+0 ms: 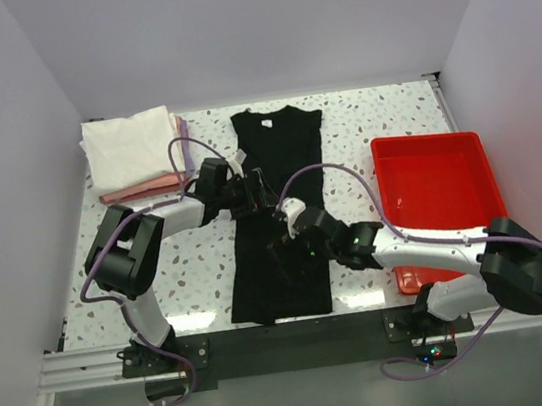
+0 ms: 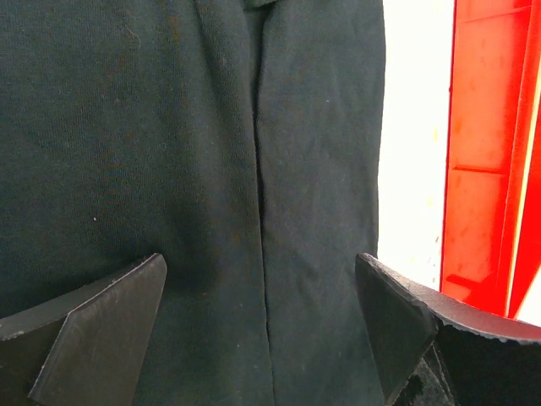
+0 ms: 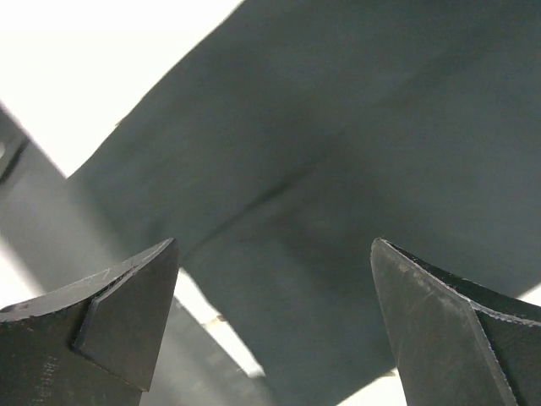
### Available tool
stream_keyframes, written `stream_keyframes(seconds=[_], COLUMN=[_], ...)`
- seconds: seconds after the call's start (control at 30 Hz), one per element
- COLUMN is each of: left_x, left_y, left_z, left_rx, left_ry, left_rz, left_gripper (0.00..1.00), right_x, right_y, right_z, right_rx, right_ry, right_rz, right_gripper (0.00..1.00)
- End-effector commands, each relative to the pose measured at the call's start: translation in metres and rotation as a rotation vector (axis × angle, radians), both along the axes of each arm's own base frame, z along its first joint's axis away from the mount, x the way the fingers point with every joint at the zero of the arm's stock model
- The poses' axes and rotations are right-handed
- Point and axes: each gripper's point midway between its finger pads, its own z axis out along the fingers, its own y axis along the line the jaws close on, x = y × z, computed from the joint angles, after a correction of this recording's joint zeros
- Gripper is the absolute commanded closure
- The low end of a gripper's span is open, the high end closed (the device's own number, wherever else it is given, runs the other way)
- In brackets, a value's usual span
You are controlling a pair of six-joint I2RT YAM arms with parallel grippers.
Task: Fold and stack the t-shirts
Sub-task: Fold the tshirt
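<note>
A long black t-shirt [image 1: 275,162] lies flat down the middle of the table, its sides folded in to a narrow strip and its collar at the far end. My left gripper [image 1: 256,193] hovers open over the shirt's upper half; in the left wrist view the black cloth [image 2: 169,127] with a fold seam fills the gap between the spread fingers [image 2: 110,330]. My right gripper [image 1: 286,251] is open over the shirt's lower half, with the black cloth [image 3: 355,152] below its fingertips [image 3: 127,321]. At the back left sits a folded stack: a white shirt [image 1: 130,147] on a pink one [image 1: 143,189], a lavender edge [image 1: 183,129] beside them.
A red plastic tray [image 1: 432,145] stands at the right of the table, and its wall [image 2: 486,152] shows in the left wrist view. The speckled tabletop [image 1: 379,112] shows around the shirt. A grey rail [image 3: 51,228] runs along the near edge.
</note>
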Motion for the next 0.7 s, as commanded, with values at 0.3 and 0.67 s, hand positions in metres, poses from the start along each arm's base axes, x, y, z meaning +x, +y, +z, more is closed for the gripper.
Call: stream_keyframes(seconds=[0.3, 0.67], left_x=[0.003, 0.023], left_y=[0.023, 0.016], left_z=[-0.034, -0.030], left_rx=[0.144, 0.131], left_ry=[0.049, 0.033], left_rz=[0.071, 0.099], left_gripper=[0.00, 0.00], right_x=[0.112, 0.155], right_y=[-0.052, -0.075], right_z=[-0.036, -0.069], right_rx=[-0.122, -0.159], right_ry=[0.095, 0.169], right_rz=[-0.352, -0.424], right_gripper=[0.01, 0.01])
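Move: The right hand, open over the lower part of the black t-shirt, is bound for the shirt's right half at mid-length, about 14 cm ahead, 7 cm to its right and 6 cm below. The hem lies some 12 cm back and 2 cm left, and the left gripper 18 cm ahead and 5 cm left. From the left hand, that right-half spot is about 4 cm back, 10 cm to its right and 2 cm below; the collar is 17 cm ahead and 4 cm right. The right hand sweeps forward about 15 cm over the shirt and some 7 cm to its right, away from the hem, sinking 5 to 6 cm mostly on the way and then running level, while its wrist turns about 25 degrees clockwise and its fingers stay wide open, to end low on the right half beside the left gripper. The left hand at first stays put, then, still open and bearing on the shirt's left half, creeps forward about 2 cm at unchanged height and drags the cloth along with it. ##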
